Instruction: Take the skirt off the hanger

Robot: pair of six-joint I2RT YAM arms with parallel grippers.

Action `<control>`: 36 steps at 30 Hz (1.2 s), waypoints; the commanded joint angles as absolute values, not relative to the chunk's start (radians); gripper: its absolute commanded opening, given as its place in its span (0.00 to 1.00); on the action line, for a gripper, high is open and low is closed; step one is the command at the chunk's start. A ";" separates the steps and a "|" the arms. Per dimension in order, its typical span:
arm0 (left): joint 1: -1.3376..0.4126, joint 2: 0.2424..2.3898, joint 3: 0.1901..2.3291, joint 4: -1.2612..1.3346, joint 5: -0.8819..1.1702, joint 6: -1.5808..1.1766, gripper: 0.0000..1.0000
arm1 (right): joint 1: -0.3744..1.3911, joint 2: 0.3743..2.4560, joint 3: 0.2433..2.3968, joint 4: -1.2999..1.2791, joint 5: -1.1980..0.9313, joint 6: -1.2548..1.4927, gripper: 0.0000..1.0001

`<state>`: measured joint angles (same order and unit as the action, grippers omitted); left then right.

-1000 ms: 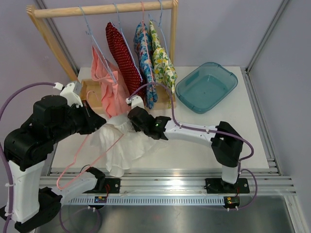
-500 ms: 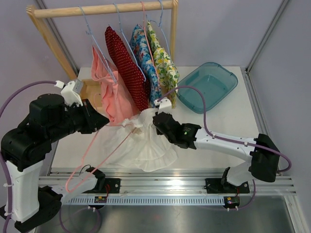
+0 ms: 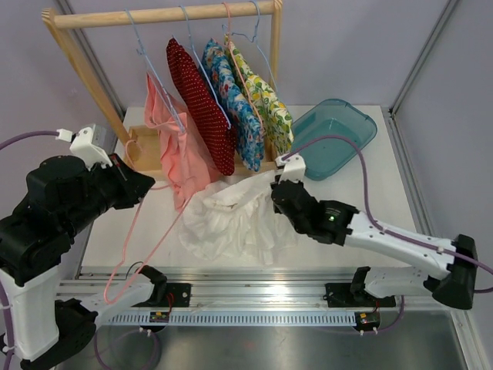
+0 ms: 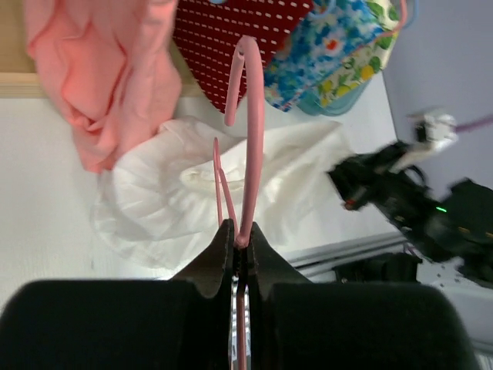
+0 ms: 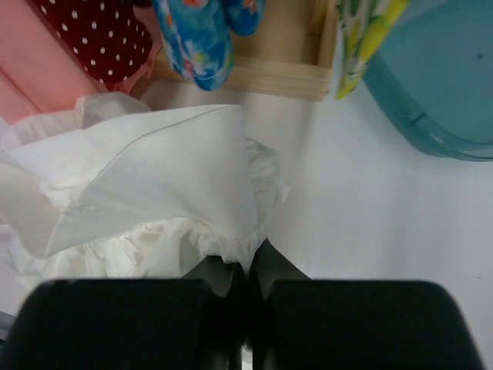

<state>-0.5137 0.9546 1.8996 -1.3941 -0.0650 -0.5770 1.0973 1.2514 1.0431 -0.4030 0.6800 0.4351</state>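
The white skirt lies bunched on the table in front of the rack. My right gripper is shut on its frilled edge at the skirt's right end. At the left, my left gripper is shut on the pink hanger, which slants down toward the table's near edge. In the left wrist view the hanger's hook points up from the shut jaws, and a thin hanger wire crosses in front of the skirt. Whether that wire is still inside the skirt, I cannot tell.
A wooden rack at the back carries a pink garment, a red dotted one and two floral ones on hangers. A teal tub sits at the back right. The metal rail runs along the near edge.
My right gripper has pulled the skirt to the right, away from the left gripper. The left arm has moved only slightly with the hanger. The hanging garments have swung.
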 commanded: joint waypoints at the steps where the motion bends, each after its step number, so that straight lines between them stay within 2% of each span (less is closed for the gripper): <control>1: -0.518 0.930 1.858 -1.548 -0.276 -0.580 0.00 | 1.095 1.061 1.051 -0.477 0.857 0.424 0.00; 3: -0.518 0.925 1.830 -1.546 -0.348 -0.584 0.00 | 1.095 0.997 1.058 -0.494 0.923 0.364 0.00; 6: -0.518 0.928 1.799 -1.526 -0.493 -0.571 0.00 | 1.089 0.931 1.179 -0.500 0.994 0.254 0.00; 9: -0.518 0.939 1.799 -1.481 -0.579 -0.543 0.00 | 1.085 0.975 1.302 -0.482 1.008 0.108 0.00; 12: -0.518 0.965 1.807 -1.398 -0.627 -0.456 0.00 | 1.068 1.090 1.522 -0.436 1.046 -0.074 0.00; 15: -0.517 1.014 1.856 -1.344 -0.647 -0.407 0.00 | 0.970 1.176 1.623 -0.336 1.005 -0.217 0.00; 18: -0.515 1.060 1.911 -1.289 -0.647 -0.358 0.00 | 0.755 1.262 1.822 -0.368 0.870 -0.186 0.00; 24: -0.473 1.121 1.993 -1.223 -0.620 -0.304 0.00 | 0.371 1.489 2.038 -0.439 0.626 -0.050 0.00; 28: -0.436 1.129 2.017 -1.183 -0.611 -0.252 0.00 | 0.243 1.630 2.103 -0.423 0.520 0.064 0.00; 33: -0.376 1.149 2.036 -1.108 -0.594 -0.196 0.00 | 0.219 1.749 2.060 -0.396 0.434 0.146 0.00; 34: -0.365 1.160 2.037 -1.094 -0.580 -0.174 0.00 | 0.218 1.782 2.016 -0.396 0.402 0.156 0.05; 35: -0.329 1.164 2.037 -1.077 -0.559 -0.163 0.00 | 0.215 1.802 1.999 -0.400 0.314 0.166 0.52; 36: -0.304 1.170 2.040 -1.045 -0.485 -0.141 0.00 | 0.213 1.827 1.984 -0.420 0.281 0.175 0.72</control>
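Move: The right hand already holds the bunched white skirt; the teal tub it is taken to lies about 26 cm ahead, 17 to its right and 15 below. The hanging yellow floral garment is some 20 cm ahead of this hand and 2 left, the blue floral one 18 ahead and 11 left, both near its height. From the left hand, holding the bare pink hanger, the rack rail's left end is roughly 34 cm ahead, 20 left and 8 higher; the tub is 37 ahead, 45 right and 36 below. Up and to the right at first, the right hand lifts the gripped skirt about 30 cm, then swings it fast forward and right to the tub, turning clockwise some 35 degrees, sinks at the end and opens its fingers about halfway. The left hand keeps the pink hanger pinched and carries it left and forward about 10 cm each, dipping, then rising, towards the rack as its wrist turns counter-clockwise. ##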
